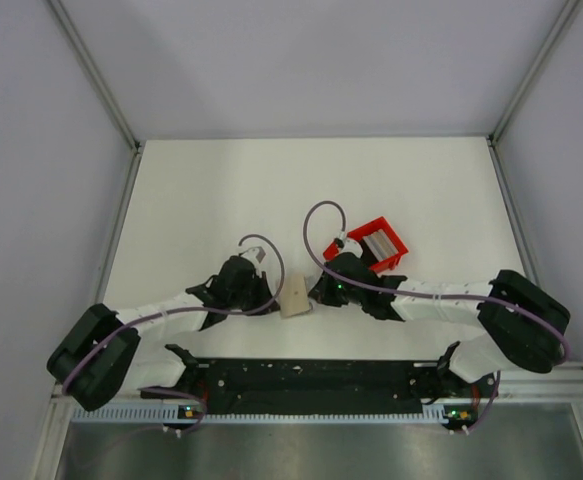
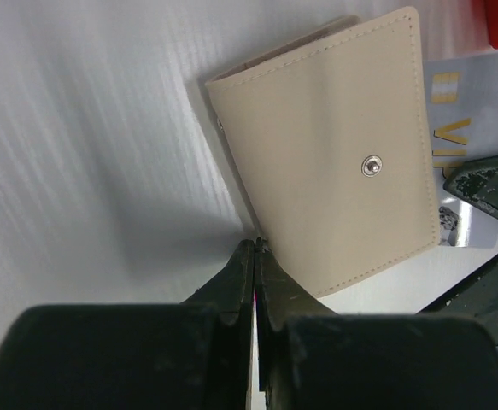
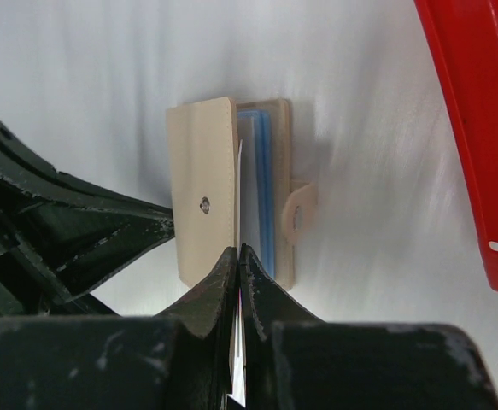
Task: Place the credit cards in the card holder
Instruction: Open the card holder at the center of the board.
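The beige card holder (image 1: 296, 297) sits between both grippers, half open. In the right wrist view its snap flap (image 3: 204, 201) stands apart from the back half, with a pale blue card (image 3: 266, 171) inside. My right gripper (image 3: 238, 249) is shut on a thin silver-white credit card (image 3: 245, 179), seen edge-on, reaching into the gap. The left wrist view shows that card (image 2: 466, 111) sticking out behind the holder (image 2: 334, 154). My left gripper (image 2: 255, 243) is shut, its tips touching the holder's outer flap edge, with nothing seen between them.
A red open-topped tray (image 1: 396, 240) stands just behind the right gripper (image 1: 316, 293), with light-coloured cards (image 1: 376, 243) in it; its wall (image 3: 471, 128) is close on the right. White walls surround the table.
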Robot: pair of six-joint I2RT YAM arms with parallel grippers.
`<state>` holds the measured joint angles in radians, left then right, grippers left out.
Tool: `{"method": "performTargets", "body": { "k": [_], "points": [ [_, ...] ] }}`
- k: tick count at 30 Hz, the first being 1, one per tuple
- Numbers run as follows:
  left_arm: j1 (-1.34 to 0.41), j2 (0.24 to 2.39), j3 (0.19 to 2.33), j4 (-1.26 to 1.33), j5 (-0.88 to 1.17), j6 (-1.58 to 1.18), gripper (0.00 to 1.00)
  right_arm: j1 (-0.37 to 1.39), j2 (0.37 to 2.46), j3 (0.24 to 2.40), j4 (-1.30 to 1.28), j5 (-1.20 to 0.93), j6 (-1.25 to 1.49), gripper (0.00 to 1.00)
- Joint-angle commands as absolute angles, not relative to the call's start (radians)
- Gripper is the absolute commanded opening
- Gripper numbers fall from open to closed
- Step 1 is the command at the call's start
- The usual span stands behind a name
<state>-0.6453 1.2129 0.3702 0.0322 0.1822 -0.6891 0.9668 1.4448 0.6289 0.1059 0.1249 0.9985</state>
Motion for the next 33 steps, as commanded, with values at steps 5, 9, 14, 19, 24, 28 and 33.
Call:
{"method": "performTargets", "body": {
  "k": [5, 9, 14, 19, 24, 28, 33],
  "points": [
    [-0.66, 1.25, 0.433, 0.077, 0.124, -0.709, 0.0, 0.971, 1.391, 0.689, 0.136, 0.052, 0.876, 0.0],
    [-0.66, 1.252, 0.448, 0.045, 0.072, -0.712, 0.0, 0.989, 1.417, 0.725, 0.146, 0.023, 0.854, 0.0],
    [-0.657, 1.249, 0.453, 0.003, -0.021, -0.724, 0.0, 1.011, 1.468, 0.767, 0.172, 0.005, 0.848, 0.0],
    [-0.647, 1.255, 0.436, 0.005, -0.034, -0.742, 0.0, 1.019, 1.54, 0.819, 0.155, -0.034, 0.854, 0.0],
    [-0.637, 1.244, 0.411, 0.003, -0.049, -0.762, 0.0, 1.031, 1.601, 0.845, 0.179, -0.054, 0.865, 0.0],
    [-0.614, 1.262, 0.391, 0.038, -0.019, -0.765, 0.0, 1.045, 1.637, 0.864, 0.209, -0.071, 0.877, 0.0],
    [-0.607, 1.304, 0.39, 0.071, 0.026, -0.775, 0.0, 1.063, 1.669, 0.88, 0.232, -0.08, 0.891, 0.0]
  ]
}}
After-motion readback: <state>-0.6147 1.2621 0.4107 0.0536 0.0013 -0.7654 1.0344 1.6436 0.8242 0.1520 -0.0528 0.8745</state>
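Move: The card holder lies beneath and beside the right hand's card, its middle roughly 3 cm left, 2 cm ahead and 3 cm down; the cover already stands ajar. The holder's snap strap sits some 4 cm ahead of that hand and 1 cm right, 4 cm down; the red card rack is about 13 cm ahead and 14 cm right. From the left hand, at the holder's left edge, the holder's middle is some 4 cm right, 3 cm ahead, slightly below. Sweeping left in an arc, the right hand rises about 3.5 cm and then sinks again, some 7 cm left in all and slightly back, turning counter-clockwise; the card kept in its shut fingers levers the cover over towards the left hand. The left hand, fingers shut, after a brief nudge right moves about 4 cm forward and a little left, turning the same way. ##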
